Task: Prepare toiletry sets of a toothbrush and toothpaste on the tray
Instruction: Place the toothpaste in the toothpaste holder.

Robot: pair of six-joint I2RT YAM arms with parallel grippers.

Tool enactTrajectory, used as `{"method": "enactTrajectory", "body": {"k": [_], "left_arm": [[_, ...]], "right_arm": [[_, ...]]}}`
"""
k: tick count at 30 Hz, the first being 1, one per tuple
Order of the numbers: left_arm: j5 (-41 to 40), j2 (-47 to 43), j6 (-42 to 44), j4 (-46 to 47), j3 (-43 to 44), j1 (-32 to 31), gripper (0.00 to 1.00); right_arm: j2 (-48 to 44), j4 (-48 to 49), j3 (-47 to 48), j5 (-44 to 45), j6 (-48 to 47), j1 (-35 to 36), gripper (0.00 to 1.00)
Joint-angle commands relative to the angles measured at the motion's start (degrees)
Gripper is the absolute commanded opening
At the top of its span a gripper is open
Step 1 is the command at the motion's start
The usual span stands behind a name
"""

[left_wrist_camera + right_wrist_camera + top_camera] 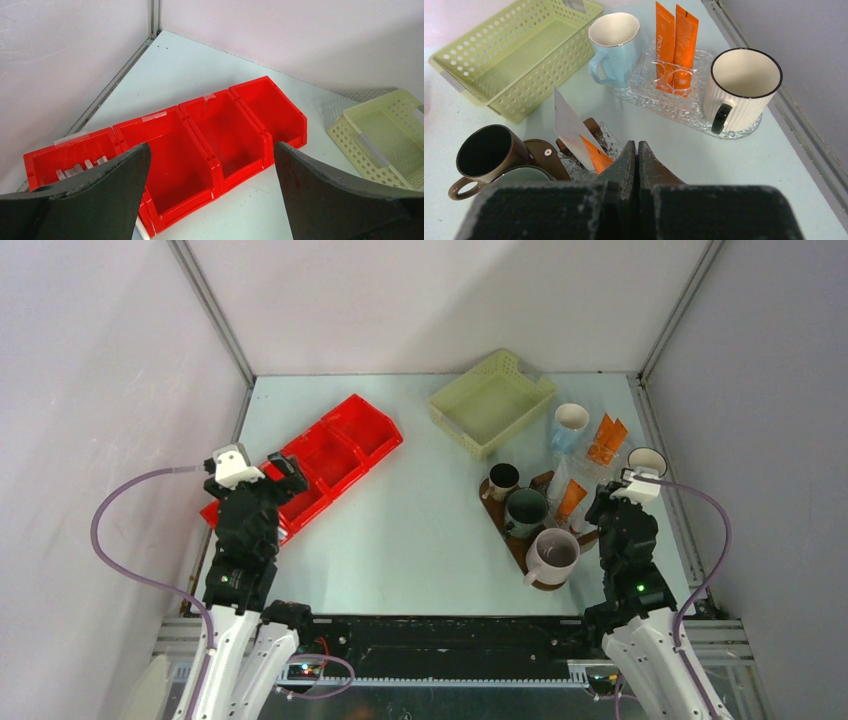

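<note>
The dark brown oval tray (517,545) lies right of centre and carries a small brown mug (503,480), a dark green mug (526,510) and a mauve-grey mug (553,555). A white tube (568,122) and an orange tube (596,152) of toothpaste lean by the brown mug (486,150). Two more orange tubes (675,40) stand in a glass dish (674,107). White toothbrush heads (82,167) show in the red bin's end compartment. My left gripper (210,150) is open over the red bin (200,145). My right gripper (637,146) is shut and empty, just right of the tray.
A pale yellow mesh basket (490,400) sits at the back. A light blue mug (616,42) and a white ribbed mug (741,87) flank the glass dish near the right wall. The red bin (320,465) lies diagonally at the left.
</note>
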Motion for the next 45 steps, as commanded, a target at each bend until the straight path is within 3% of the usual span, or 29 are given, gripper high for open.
{"method": "enactTrajectory", "body": {"k": [1, 31, 45], "left_arm": [[1.3, -0.7, -0.4, 2.0, -0.6, 0.9, 1.00], [1.9, -1.1, -0.5, 2.1, -0.9, 1.9, 1.00], [0.5, 1.6, -2.5, -0.7, 0.1, 1.9, 1.00]], "right_arm": [[1.2, 1.9, 0.8, -0.1, 1.2, -0.1, 0.00], [1.5, 1.1, 0.8, -1.9, 1.6, -0.2, 0.22], [-4.7, -1.2, 6.6, -1.4, -0.6, -0.2, 0.68]]}}
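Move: Right under the right fingers, which already hold the white toothpaste by its upper end, lies the slot of the toothpaste holder, about 7 cm below and 1 cm to the left. The orange toothpaste stands some 4 cm ahead and 3 cm left of the hand. The green mug is roughly 12 cm left and level, the pink mug 6 cm left and 6 cm back. From the left hand that slot lies about 59 cm to the right, nearly level and some 16 cm lower. Easing the toothpaste about 1 cm down into the holder, with a slight forward creep, the right hand begins to part its fingers as it settles. They open slowly, then faster to nearly two thirds, letting go of the tube's top, and the hand rises some 3 cm straight off it, drawing back about 1 cm and tipping its fingers up around 5 degrees. ##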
